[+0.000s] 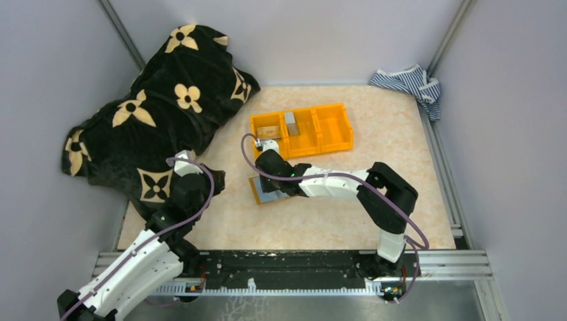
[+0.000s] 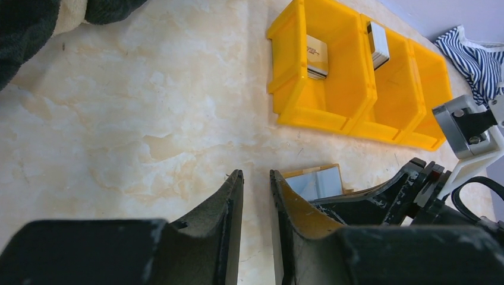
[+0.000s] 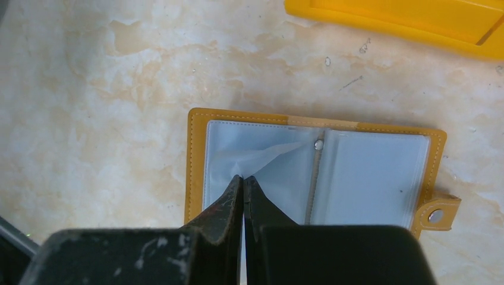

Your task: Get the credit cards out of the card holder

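Note:
The card holder [image 1: 262,189] lies open on the table, orange-tan outside with pale grey-blue clear sleeves [image 3: 368,172] and a snap tab [image 3: 438,215]. My right gripper [image 3: 243,177] stands over its left half, shut, with a raised fold of the left sleeve pinched at its tips. From above, the right gripper [image 1: 275,184] covers much of the holder. My left gripper [image 2: 257,173] hovers just left of the card holder [image 2: 315,181], slightly open with nothing between its fingers. Two stacks of cards [image 2: 317,56] [image 2: 378,44] stand in the orange bin.
An orange three-compartment bin [image 1: 334,105] sits just beyond the holder, its rim [image 3: 416,24] close to the right gripper. A black flowered blanket [image 1: 167,114] is heaped at the left back. A striped cloth [image 1: 408,83] lies in the far right corner.

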Controlling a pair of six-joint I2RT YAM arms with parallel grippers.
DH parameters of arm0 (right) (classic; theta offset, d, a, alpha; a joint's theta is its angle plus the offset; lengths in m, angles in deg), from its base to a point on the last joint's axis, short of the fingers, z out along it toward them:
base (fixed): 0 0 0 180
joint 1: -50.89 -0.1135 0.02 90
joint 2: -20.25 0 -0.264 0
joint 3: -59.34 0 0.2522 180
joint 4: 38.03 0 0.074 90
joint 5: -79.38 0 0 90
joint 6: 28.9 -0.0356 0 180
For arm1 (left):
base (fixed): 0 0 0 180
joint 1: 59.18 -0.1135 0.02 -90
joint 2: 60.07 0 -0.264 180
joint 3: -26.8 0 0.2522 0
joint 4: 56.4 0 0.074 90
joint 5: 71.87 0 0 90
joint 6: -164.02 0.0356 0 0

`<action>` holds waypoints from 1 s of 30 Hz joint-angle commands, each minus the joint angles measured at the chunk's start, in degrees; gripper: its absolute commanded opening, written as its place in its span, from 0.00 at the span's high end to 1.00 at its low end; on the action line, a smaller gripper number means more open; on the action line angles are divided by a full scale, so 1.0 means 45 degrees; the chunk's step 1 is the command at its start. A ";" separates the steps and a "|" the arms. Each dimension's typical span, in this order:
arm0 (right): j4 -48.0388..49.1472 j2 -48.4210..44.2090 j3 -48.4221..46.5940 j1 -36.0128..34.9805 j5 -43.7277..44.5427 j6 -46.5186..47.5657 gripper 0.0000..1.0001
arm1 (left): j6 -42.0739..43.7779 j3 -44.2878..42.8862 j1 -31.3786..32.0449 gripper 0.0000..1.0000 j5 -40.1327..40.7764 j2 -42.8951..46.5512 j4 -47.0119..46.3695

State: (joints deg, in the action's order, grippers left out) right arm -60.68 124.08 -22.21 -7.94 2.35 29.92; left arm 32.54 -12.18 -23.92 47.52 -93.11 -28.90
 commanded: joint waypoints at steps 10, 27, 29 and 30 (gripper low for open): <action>0.1342 -0.1608 0.1085 0.0801 -0.1151 -0.0341 0.42 | 0.0247 -0.0047 0.0003 0.71 -0.0819 -0.0613 -0.0979; -0.1178 -0.0758 0.1101 0.1071 0.1369 0.0951 0.18 | 0.0457 -0.0336 0.0015 0.71 -0.1806 -0.1904 -0.1903; -0.1217 -0.0594 0.1080 0.1077 0.1356 0.0969 0.18 | 0.0518 -0.0319 0.0020 0.71 -0.1777 -0.1906 -0.1895; -0.1252 -0.0537 0.1063 0.1080 0.1353 0.0976 0.18 | 0.0541 -0.0316 0.0015 0.71 -0.1776 -0.1898 -0.1873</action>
State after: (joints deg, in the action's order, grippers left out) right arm -65.77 120.63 -17.30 -3.30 6.70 33.14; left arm 33.66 -12.22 -23.92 39.69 -102.11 -35.43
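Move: The right gripper is shut on the clear sleeve leaf it has pulled up from the open card holder's left half. The card holder's middle lies about 4 cm to this hand's right, level with it and 5 cm below; the clasp tab is some 10 cm right and 2 cm ahead. The orange box's middle is about 15 cm ahead and 11 cm right. From the left hand the card holder lies some 15 cm right, 3 cm back and 14 cm below. Ease the right gripper about 1.5 cm right and slightly down, opening the fingers to let go of the sleeve leaf. Hop up some 2.5 cm as they part, then swing right and down over the card holder, opening wide, to end about 6.5 cm right of the start. Bring the empty left gripper right towards the card holder and a little down, its opening unchanged. ##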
